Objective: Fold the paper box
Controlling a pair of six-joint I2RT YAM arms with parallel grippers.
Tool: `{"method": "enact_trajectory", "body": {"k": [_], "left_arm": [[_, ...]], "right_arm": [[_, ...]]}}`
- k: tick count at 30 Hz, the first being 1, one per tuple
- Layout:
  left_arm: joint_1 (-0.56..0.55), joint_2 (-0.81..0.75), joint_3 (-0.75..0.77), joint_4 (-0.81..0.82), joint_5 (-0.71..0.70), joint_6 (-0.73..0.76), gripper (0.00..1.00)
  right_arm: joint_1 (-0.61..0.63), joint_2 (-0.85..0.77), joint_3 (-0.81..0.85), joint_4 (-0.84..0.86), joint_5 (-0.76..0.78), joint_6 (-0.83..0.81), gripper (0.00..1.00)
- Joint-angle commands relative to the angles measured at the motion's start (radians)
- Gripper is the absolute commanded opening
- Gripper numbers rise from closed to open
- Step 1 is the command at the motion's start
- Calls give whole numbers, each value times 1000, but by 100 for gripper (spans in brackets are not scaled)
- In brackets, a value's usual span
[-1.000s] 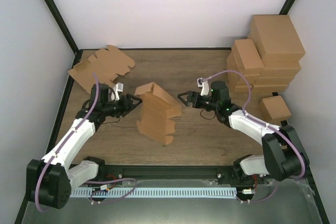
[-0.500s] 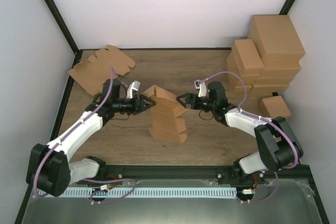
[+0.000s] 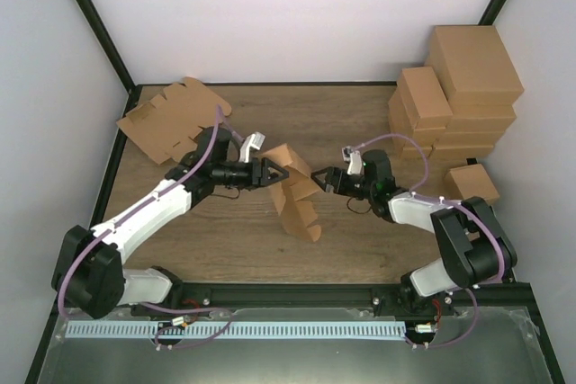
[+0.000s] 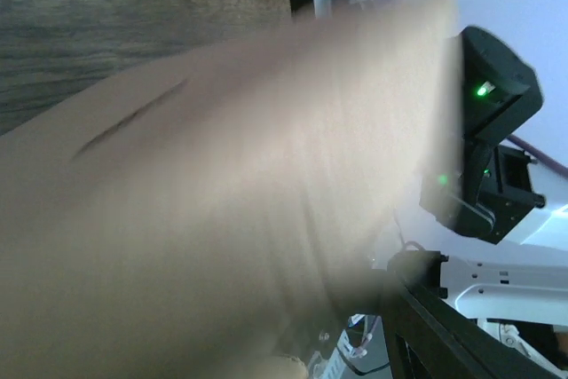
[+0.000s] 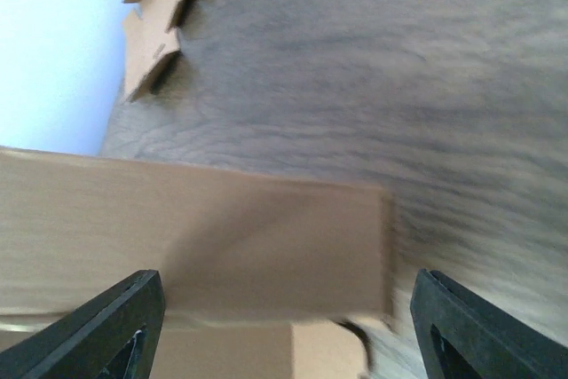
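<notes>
The paper box (image 3: 297, 193) stands partly folded on the table's middle, its flaps stepping down toward the front. My left gripper (image 3: 281, 174) is against its left side with jaws apart. Blurred brown card of the box (image 4: 222, 201) fills the left wrist view, and only one dark finger (image 4: 435, 326) shows at the lower right. My right gripper (image 3: 317, 177) faces the box's right side. In the right wrist view the right gripper (image 5: 286, 290) is open. A flat panel of the box (image 5: 222, 237) lies between its fingers, short of the right one.
A pile of notched cardboard blanks (image 3: 171, 119) lies at the back left, the same blanks (image 5: 160, 6) showing in the right wrist view. Stacked brown cartons (image 3: 459, 87) fill the back right, with one small carton (image 3: 472, 184) in front of them.
My left gripper has travelled right and taken the box with it. The box has turned and shifted toward the right gripper, which has sunk a little.
</notes>
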Motion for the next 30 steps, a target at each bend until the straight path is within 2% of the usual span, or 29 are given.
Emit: {"method": "enact_trajectory", "body": {"k": [1,9,12,13,16,19,23,26,30], "left_arm": [[-23,35,52,37,-26,25,59],[-39,129,159,0,-33,68,59],[-39,150,193,-22,-36,87,59],[-39,156,199,-26,-37,91,59],[-40,171,212,-29,-33,94,59],[-40,179,222,-32,-33,94,59],[-40,186,238,-48,-37,102,59],[-40,191,245,-56,-36,106,59],[-40,192,251,-58,-32,106,59]], "right_arm": [[-44,-57,-82,38,12,25,78],[-73,-157,-58,-25,-16,-62,79],[-77,-196,2,-49,-73,-160,79],[-77,-208,19,-49,-98,-227,77],[-62,-239,57,-44,-124,-409,62],[-18,-255,47,6,-47,-563,61],[64,-233,28,94,92,-665,60],[140,-194,25,142,189,-716,59],[192,-165,7,209,391,-711,51]]}}
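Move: Below the left hand, about 2 cm farther out, 4 cm right and 10 cm lower, is the middle of the half-folded paper box, standing at a slant. From the right hand the same box is some 4 cm left, 2 cm back and a little lower. A flat cardboard sheet lies about 25 cm ahead and 27 cm left of the left hand, 20 cm below it. Backing off first, the right hand draws about 3 cm right, back and down. It then climbs some 12 cm and swings about 6 cm left to the box's upper side tab, rolling nearly 50 degrees counter-clockwise seen from behind, its fingers closing partway without pinching. The left hand, still at the box's top and half open, pushes some 5 cm forward and right, then stays. ##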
